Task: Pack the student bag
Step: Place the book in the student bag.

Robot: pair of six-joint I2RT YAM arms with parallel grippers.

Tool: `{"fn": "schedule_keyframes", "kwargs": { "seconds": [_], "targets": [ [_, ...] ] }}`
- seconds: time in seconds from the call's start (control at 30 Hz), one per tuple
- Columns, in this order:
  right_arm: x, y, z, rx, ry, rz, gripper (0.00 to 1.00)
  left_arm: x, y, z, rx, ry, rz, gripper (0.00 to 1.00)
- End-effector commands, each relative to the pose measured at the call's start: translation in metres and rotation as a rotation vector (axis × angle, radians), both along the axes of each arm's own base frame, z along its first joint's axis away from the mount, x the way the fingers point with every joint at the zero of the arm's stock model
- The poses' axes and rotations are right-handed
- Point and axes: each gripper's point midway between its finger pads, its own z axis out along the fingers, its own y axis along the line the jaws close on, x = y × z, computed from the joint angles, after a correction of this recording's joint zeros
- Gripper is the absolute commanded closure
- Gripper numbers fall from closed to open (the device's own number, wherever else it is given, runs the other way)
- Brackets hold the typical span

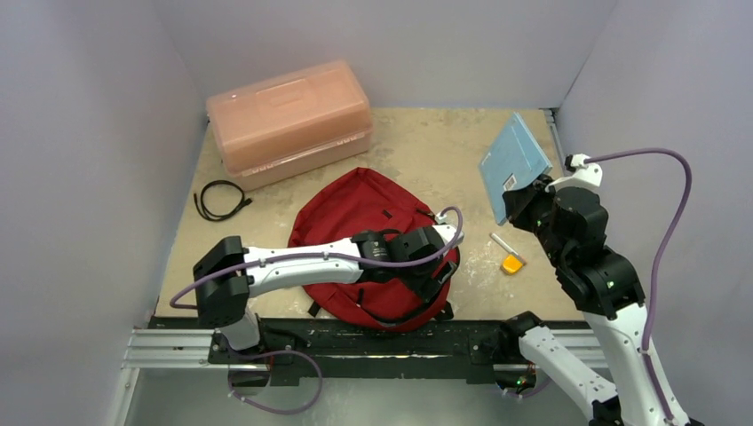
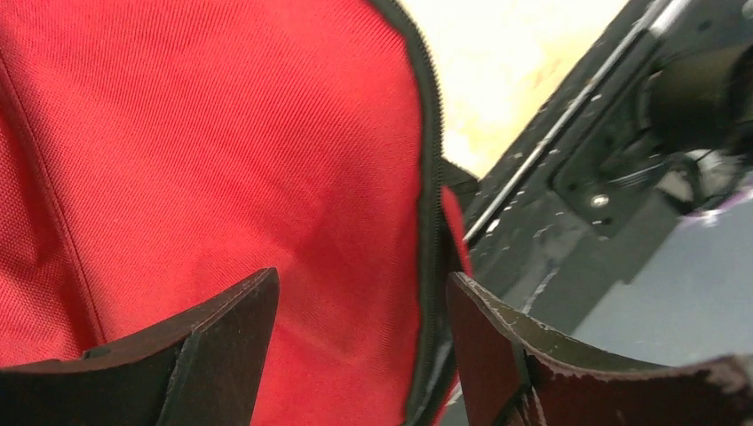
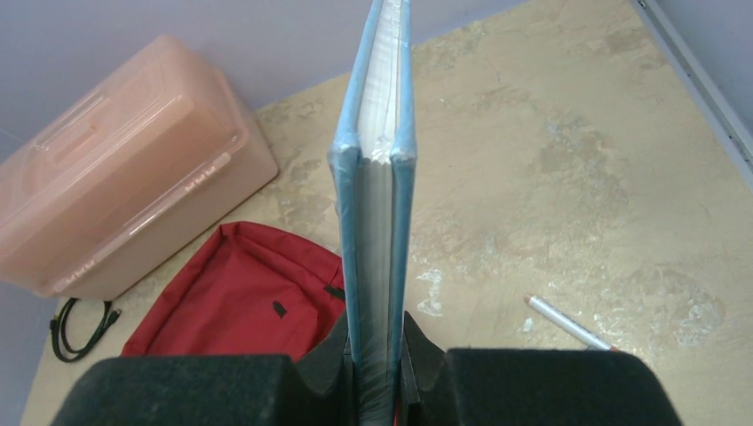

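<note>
The student bag (image 1: pixel 355 217), dark red with black zippers, lies flat in the middle of the table. My left gripper (image 1: pixel 439 271) hangs over its near right edge. In the left wrist view the left gripper (image 2: pixel 360 306) is open. Red fabric (image 2: pixel 222 133) and the black zipper (image 2: pixel 431 177) lie between its spread fingers, not pinched. Right of the bag, my right gripper (image 1: pixel 526 202) is shut on a blue book (image 1: pixel 513 164) and holds it up off the table. In the right wrist view the right gripper (image 3: pixel 377 359) clamps the book (image 3: pixel 377 177) by its lower edge.
A translucent orange-pink plastic box (image 1: pixel 289 120) stands at the back left. A coiled black cable (image 1: pixel 220 200) lies left of the bag. A pencil (image 1: pixel 503 241) and a small orange item (image 1: pixel 511 264) lie on the table right of the bag. Grey walls enclose the table.
</note>
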Motion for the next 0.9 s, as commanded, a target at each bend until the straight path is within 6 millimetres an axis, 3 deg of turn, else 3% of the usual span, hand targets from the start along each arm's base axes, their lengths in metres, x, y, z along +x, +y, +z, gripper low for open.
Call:
{"fn": "schedule_keyframes", "kwargs": {
  "seconds": [0.0, 0.2, 0.23, 0.3, 0.4, 0.57, 0.73, 0.87],
  "targets": [
    [0.0, -0.004, 0.045, 0.022, -0.14, -0.008, 1.0, 0.011, 0.008, -0.007, 0.099, -0.073, -0.043, 0.31],
    [-0.002, 0.002, 0.039, 0.035, -0.126, 0.02, 1.0, 0.015, 0.007, -0.024, 0.168, -0.081, -0.039, 0.31],
    [-0.003, 0.003, 0.037, 0.033, -0.124, 0.028, 1.0, 0.018, 0.006, -0.022, 0.173, -0.096, -0.033, 0.33],
    [-0.003, 0.004, 0.032, 0.023, -0.112, 0.038, 1.0, 0.029, 0.012, -0.019, 0.204, -0.145, 0.001, 0.47],
    [-0.005, 0.004, 0.02, 0.007, -0.065, 0.044, 1.0, 0.055, 0.033, 0.005, 0.248, -0.268, 0.124, 0.73],
    [-0.006, 0.007, -0.006, -0.051, 0.046, 0.072, 1.0, 0.09, 0.069, 0.054, 0.142, -0.337, 0.255, 0.92],
    [-0.008, 0.025, -0.029, -0.081, 0.172, 0.188, 1.0, 0.119, 0.099, 0.093, -0.025, -0.259, 0.313, 1.0],
    [-0.015, 0.045, -0.03, -0.048, 0.243, 0.294, 1.0, 0.145, 0.116, 0.119, -0.106, -0.233, 0.366, 1.0]
  ]
}}
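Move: Just below the open left fingers, about 4 cm down, 1 cm ahead and 1 cm left, is the zip edge of the student bag's flap; the bag's middle is some 11 cm left, 5 cm ahead and 8 cm below. For the right hand, holding the blue book, the bag opening lies roughly 18 cm left, 7 cm back and 26 cm below. From that hand the yellow eraser is about 4 cm right, 5 cm back and 32 cm below. Dipping about 4 cm onto the bag, the left hand closes its fingers on the flap edge, then peels it up, forward and left, ending some 17 cm across and 8 cm above where it began, turning counter-clockwise. The right hand keeps the blue book pinched, hardly moves at first, then sinks about 6 cm, tipping the fingers further down, with a slight drift left towards the opening. ##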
